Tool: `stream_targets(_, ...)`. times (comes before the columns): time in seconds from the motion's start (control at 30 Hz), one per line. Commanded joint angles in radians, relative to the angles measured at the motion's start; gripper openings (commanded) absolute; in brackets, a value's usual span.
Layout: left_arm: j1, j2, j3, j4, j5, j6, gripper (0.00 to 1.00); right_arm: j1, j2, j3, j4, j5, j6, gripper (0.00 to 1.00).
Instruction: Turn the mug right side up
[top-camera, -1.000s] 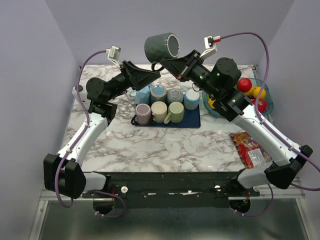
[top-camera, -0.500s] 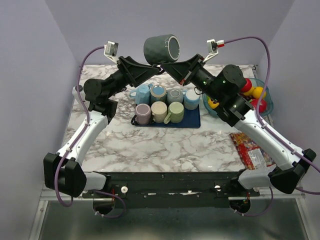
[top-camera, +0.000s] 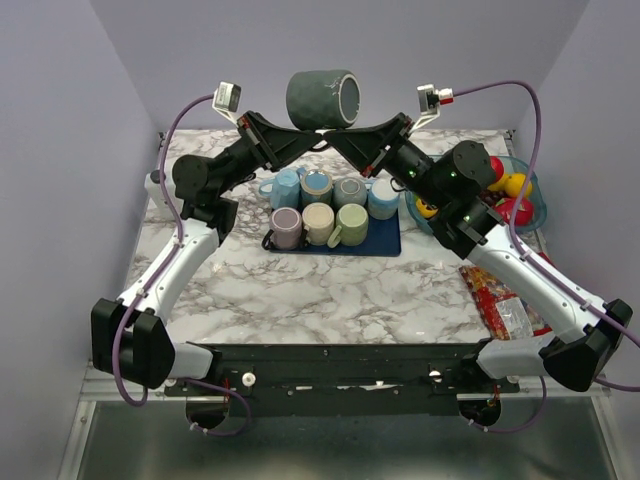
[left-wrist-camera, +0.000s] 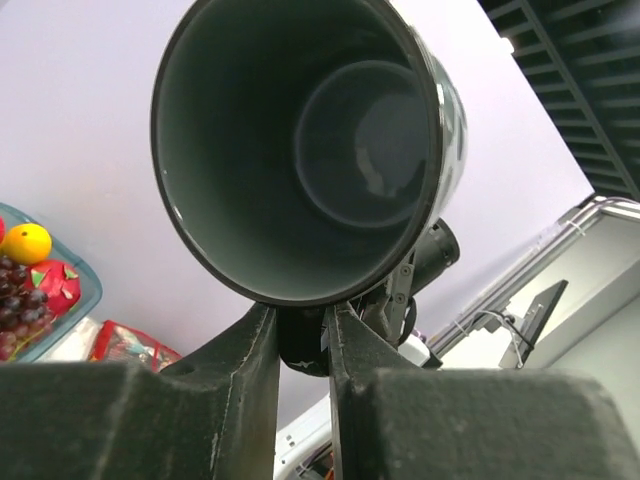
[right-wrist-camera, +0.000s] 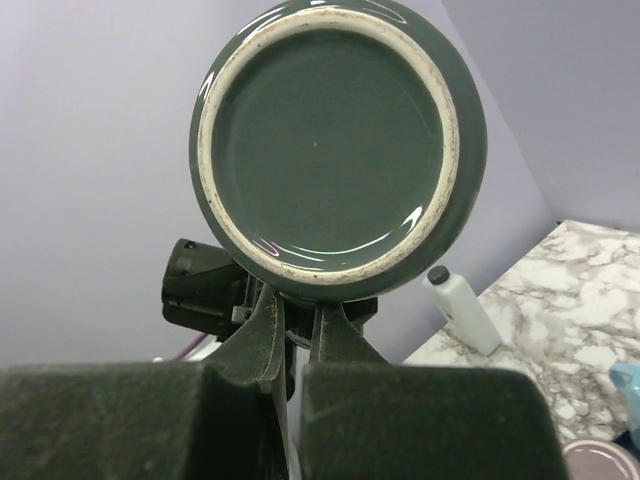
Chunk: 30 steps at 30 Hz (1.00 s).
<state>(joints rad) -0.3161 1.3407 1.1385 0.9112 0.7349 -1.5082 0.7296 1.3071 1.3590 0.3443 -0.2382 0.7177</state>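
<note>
The dark green mug (top-camera: 322, 97) hangs on its side high above the table, handle down. Its base faces right and its mouth faces left. My left gripper (top-camera: 316, 136) reaches up from the left and is shut on the mug's handle (left-wrist-camera: 300, 345). The left wrist view looks straight into the mug's empty inside (left-wrist-camera: 300, 150), with the left gripper (left-wrist-camera: 302, 335) pinching the handle under the rim. My right gripper (top-camera: 333, 137) comes from the right and is shut on the same handle. The right wrist view shows the pale-ringed base (right-wrist-camera: 335, 140) above the right gripper (right-wrist-camera: 298, 320).
Below the mug, a blue tray (top-camera: 385, 243) holds several pastel mugs. A bowl of toy fruit (top-camera: 530, 180) stands at the right, with a red snack packet (top-camera: 500, 300) in front of it. A small white bottle (right-wrist-camera: 465, 305) stands at the table's left edge.
The left gripper's fingers have closed onto the mug's handle. The left arm has stretched a little higher, and the mug has stayed about where it was.
</note>
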Motion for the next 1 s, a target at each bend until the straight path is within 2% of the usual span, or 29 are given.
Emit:
stream_targets(0.0, -0.006, -0.046, 0.033, -0.031, -0.037, 0.114, 0.0, 0.007, -0.029, -0.001, 0.02, -0.033, -0.023, 0.01)
stream_targets(0.03, -0.006, -0.052, 0.032, -0.061, -0.048, 0.127, 0.0, 0.004, -0.026, 0.002, 0.007, -0.03, -0.029, 0.01)
stream_targets(0.07, -0.006, -0.064, 0.033, -0.089, -0.054, 0.149, 0.0, 0.005, -0.026, 0.005, -0.007, -0.027, -0.037, 0.05)
stream_targets(0.13, -0.006, -0.08, 0.047, -0.211, -0.081, 0.235, 0.0, 0.005, -0.026, 0.0, -0.037, 0.003, -0.055, 0.25)
stream_targets(0.2, -0.006, -0.104, 0.066, -0.309, -0.106, 0.311, 0.0, 0.004, -0.028, -0.001, -0.08, 0.048, -0.082, 0.52)
stream_targets(0.23, -0.006, -0.112, 0.09, -0.421, -0.12, 0.395, 0.0, 0.005, -0.028, 0.0, -0.097, 0.062, -0.092, 0.63)
stream_targets(0.27, -0.006, -0.123, 0.104, -0.481, -0.153, 0.436, 0.0, 0.007, -0.026, 0.002, -0.122, 0.085, -0.099, 0.79)
stream_targets(0.37, -0.006, -0.135, 0.167, -0.694, -0.23, 0.597, 0.0, 0.005, -0.028, -0.009, -0.204, 0.171, -0.116, 0.98)
stream_targets(0.53, -0.003, -0.129, 0.289, -1.06, -0.403, 0.856, 0.0, 0.005, -0.054, -0.07, -0.306, 0.313, -0.133, 1.0)
stream_targets(0.57, -0.003, -0.12, 0.309, -1.113, -0.44, 0.95, 0.0, 0.005, -0.061, -0.078, -0.318, 0.333, -0.142, 1.0)
stream_targets(0.6, -0.003, -0.112, 0.326, -1.164, -0.533, 0.991, 0.0, 0.004, -0.066, -0.08, -0.371, 0.383, -0.15, 1.0)
stream_targets(0.67, 0.0, -0.089, 0.366, -1.297, -0.633, 1.068, 0.0, 0.002, -0.062, -0.074, -0.425, 0.433, -0.162, 1.0)
stream_targets(0.7, 0.0, -0.084, 0.371, -1.328, -0.716, 1.139, 0.0, 0.001, -0.058, -0.074, -0.465, 0.476, -0.176, 1.0)
stream_targets(0.83, 0.015, -0.06, 0.331, -1.407, -0.901, 1.264, 0.0, -0.001, -0.054, -0.103, -0.49, 0.522, -0.218, 1.0)
stream_targets(0.97, 0.058, -0.034, 0.273, -1.385, -0.992, 1.326, 0.0, -0.002, -0.029, -0.109, -0.518, 0.539, -0.235, 1.0)
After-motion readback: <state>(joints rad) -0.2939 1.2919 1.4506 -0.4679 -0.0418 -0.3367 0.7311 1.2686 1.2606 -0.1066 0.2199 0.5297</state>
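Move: Both my hands hold the dark green mug by its handle, its mouth facing left; its body lies about 5 cm ahead of either hand point and some 3 cm above, 1 cm right of my left one and 1 cm left of my right one. From my left hand, the bare table beside the tray is roughly 22 cm left, 11 ahead and 45 below. The pink mug stands 9 ahead, 8 left, the light-blue mug 19 ahead, 9 left, both about 40 below. I open my right fingers wide, freeing the handle, and drop that hand about 15 cm, drawing slightly right and forward as its wrist swings clockwise. My left hand keeps its pinch on the handle; it eases forward first, then sweeps down and left towards the bare table beside the tray, over 20 cm in all, while the wrist rolls its left side up and turns counter-clockwise, swinging the mouth upward. ##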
